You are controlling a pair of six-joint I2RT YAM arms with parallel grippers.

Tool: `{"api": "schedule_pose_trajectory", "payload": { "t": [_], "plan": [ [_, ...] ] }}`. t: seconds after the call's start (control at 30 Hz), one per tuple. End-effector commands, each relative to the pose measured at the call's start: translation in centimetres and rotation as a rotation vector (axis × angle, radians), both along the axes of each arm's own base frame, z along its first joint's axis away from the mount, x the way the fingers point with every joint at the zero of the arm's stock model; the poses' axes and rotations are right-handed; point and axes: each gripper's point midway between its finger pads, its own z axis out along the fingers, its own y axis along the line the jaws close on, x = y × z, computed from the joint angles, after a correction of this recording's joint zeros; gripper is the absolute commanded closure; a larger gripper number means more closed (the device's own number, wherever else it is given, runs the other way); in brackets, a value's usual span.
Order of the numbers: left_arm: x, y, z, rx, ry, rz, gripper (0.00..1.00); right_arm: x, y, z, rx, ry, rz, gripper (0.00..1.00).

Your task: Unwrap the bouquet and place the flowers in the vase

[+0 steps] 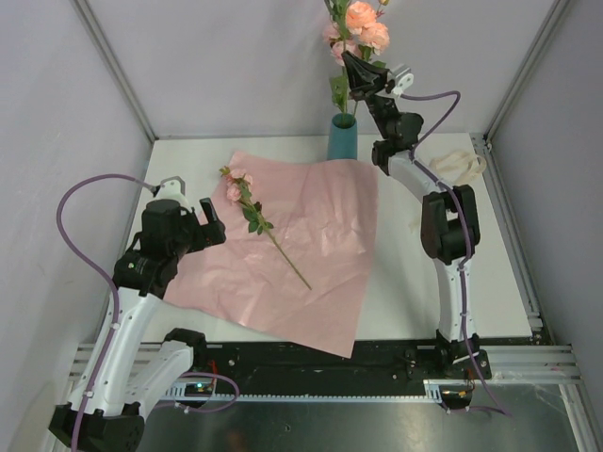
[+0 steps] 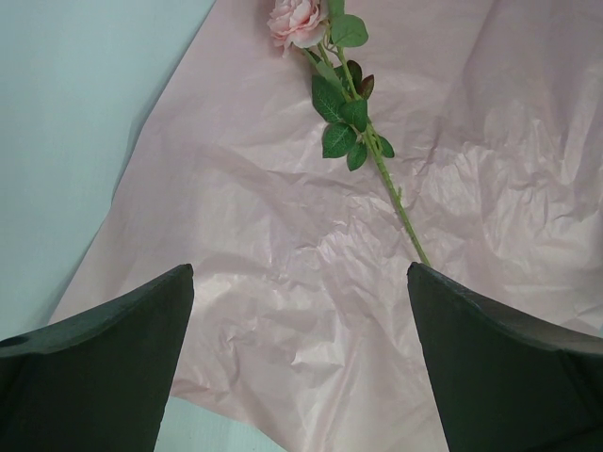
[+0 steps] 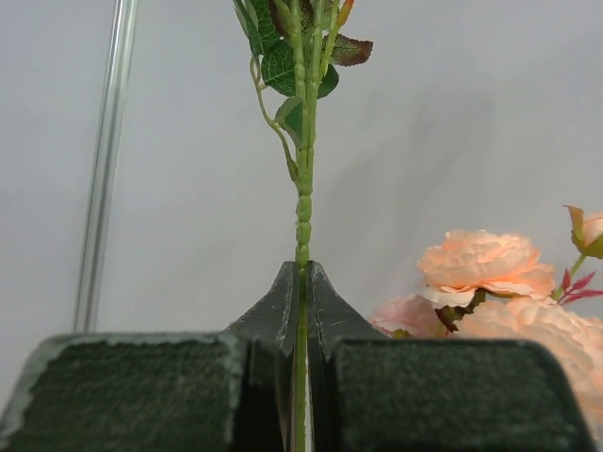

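Note:
The bouquet is unwrapped: its lilac-pink paper (image 1: 301, 245) lies flat on the table. One pink rose (image 1: 247, 202) on a long stem rests on the sheet, and the left wrist view shows it as rose (image 2: 297, 21) ahead of the fingers. My left gripper (image 1: 209, 226) hovers open over the paper's left edge (image 2: 300, 311), holding nothing. The teal vase (image 1: 343, 137) stands at the back. Above it, my right gripper (image 1: 356, 77) is shut on a green flower stem (image 3: 303, 217). Peach and pink flowers (image 1: 360, 28) stand beside it, also seen as blooms (image 3: 485, 268).
A cream ribbon loop (image 1: 459, 166) lies at the back right of the white table (image 1: 424, 282), beside the right arm. Grey walls and metal frame posts enclose the table on three sides.

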Motion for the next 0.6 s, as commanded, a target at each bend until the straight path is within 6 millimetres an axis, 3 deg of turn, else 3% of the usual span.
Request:
{"api": "schedule_pose_trajectory", "payload": {
  "t": [0.0,0.17,0.57],
  "plan": [
    [0.4,0.2,0.3,0.005,-0.022,0.006,0.0,1.0,-1.5,0.0,-0.001,-0.072,-0.036,1.0],
    [0.5,0.1,0.0,0.005,-0.007,0.001,0.0,2.5,-1.7,-2.2,0.004,-0.019,-0.042,1.0],
    [0.5,0.4,0.1,0.011,-0.014,0.013,0.0,2.2,-2.1,-9.2,0.078,0.153,-0.062,0.96]
  ]
}}
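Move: The teal vase stands about 6 cm ahead of the right hand and nearly in line with it sideways. Its middle is some 35 cm below, its rim roughly 22 cm below. The peach roses already in it bloom about 11 cm ahead, 4 cm to the right and slightly above the hand. The last flower lies on the paper about 16 cm back, 24 cm left and 45 cm down. From the left hand the vase is some 36 cm ahead, 36 cm right and 11 cm lower. The held flower, its stem still pinched upright in the closed right fingers, is carried about 5 cm forward while being lowered, then brought almost straight down, faster and faster, towards the vase's mouth beside the other blooms, some 14 cm down in all. Late in the descent the upward-pointing fingers lean forward by roughly 15 degrees. ##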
